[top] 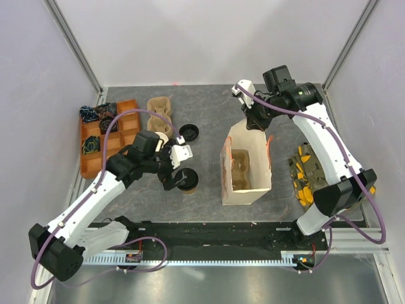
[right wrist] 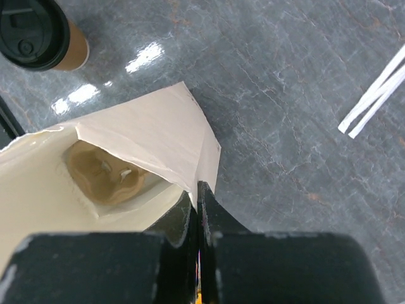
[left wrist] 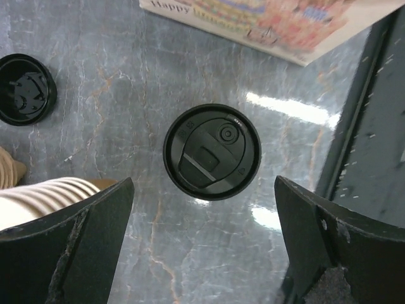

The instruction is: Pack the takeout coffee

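The takeout coffee (top: 186, 180) (left wrist: 212, 152), a tan cup under a black lid, stands upright on the grey table left of the bag; it also shows in the right wrist view as the coffee (right wrist: 35, 31). My left gripper (top: 176, 168) (left wrist: 204, 209) hovers over it, open wide, with the cup lying just beyond its fingertips and untouched. The white paper bag (top: 247, 190) (right wrist: 145, 133) stands open with a brown cup carrier (top: 240, 168) (right wrist: 104, 174) inside. My right gripper (top: 256, 123) (right wrist: 197, 190) is shut on the bag's far top edge.
A loose black lid (top: 188, 132) (left wrist: 25, 88) lies beyond the coffee. A stack of lidless cups (left wrist: 38, 196) lies beside my left finger. An orange compartment tray (top: 85, 171) sits far left, a cardboard carrier (top: 160, 107) to the right of it, and yellow packets (top: 304, 174) at the right.
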Controlling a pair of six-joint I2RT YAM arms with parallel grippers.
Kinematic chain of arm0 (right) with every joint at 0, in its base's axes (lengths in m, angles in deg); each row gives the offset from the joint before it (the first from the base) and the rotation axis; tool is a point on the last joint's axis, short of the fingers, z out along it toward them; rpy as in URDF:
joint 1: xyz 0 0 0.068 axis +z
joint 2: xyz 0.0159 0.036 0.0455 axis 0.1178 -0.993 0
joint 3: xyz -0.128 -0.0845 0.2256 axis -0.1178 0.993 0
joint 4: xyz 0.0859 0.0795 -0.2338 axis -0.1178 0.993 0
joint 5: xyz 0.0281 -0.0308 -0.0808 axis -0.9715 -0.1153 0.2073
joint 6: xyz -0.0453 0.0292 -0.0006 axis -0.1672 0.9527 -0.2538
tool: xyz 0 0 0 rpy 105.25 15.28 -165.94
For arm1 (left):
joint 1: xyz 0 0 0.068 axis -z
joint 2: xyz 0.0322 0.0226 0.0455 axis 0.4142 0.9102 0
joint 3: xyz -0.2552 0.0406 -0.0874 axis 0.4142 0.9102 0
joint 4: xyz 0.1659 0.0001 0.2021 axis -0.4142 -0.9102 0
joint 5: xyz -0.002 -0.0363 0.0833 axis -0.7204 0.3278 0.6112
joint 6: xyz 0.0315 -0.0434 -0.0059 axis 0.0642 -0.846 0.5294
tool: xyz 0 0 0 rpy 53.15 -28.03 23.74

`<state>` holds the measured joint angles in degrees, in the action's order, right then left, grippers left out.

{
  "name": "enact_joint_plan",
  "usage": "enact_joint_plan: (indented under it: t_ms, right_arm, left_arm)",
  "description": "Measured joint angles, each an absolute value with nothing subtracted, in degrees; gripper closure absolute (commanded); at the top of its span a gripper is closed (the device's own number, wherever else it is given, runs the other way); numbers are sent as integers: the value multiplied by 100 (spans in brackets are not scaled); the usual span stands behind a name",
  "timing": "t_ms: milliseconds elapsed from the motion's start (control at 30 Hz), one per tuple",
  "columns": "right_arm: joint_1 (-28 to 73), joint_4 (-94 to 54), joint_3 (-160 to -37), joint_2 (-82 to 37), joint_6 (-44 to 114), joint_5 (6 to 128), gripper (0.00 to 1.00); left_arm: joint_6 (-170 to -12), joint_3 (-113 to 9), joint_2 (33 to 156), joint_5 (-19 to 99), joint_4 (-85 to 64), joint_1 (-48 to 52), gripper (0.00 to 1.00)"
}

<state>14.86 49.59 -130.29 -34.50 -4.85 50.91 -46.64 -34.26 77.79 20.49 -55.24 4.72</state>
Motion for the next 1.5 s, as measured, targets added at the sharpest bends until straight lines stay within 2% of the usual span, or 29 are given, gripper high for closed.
enact_joint_plan:
  t_ms: [267,933,1500]
  right_arm:
    - [1591,4609,-12760,-3131,313,5614,100]
    - [1777,4231,-11849,-1962,1460,6167,100]
    - [1825,4021,-11429,-1761,2376,6726,100]
  left_arm:
    - [-4358,-2806,7781,2631,-4756,816,0]
    - [-3923,-2712,8443,1931,-4544,868,2]
    - [-3799,-2668,8638,1907,-4540,875,6]
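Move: The lidded coffee cup stands about 5 cm right and 1 cm ahead of the open left hand, its middle roughly 11 cm below. The stacked cups are some 13 cm ahead and 5 cm left of that hand, and the loose black lid is about 23 cm ahead and 5 cm right. The paper bag is some 26 cm to its right. From the right hand, shut on the bag's far rim, the coffee cup lies about 23 cm left, 10 cm back and 20 cm below. Lower the left gripper about 6.5 cm over the lidded coffee cup, easing a little right and turning some 10 degrees clockwise, fingers kept wide open so they come to either side of the lid. Meanwhile keep the right fingers pinched on the paper bag's rim and draw it back about 4 cm and rightward, rising slightly then settling, while turning that hand nearly 30 degrees clockwise. ##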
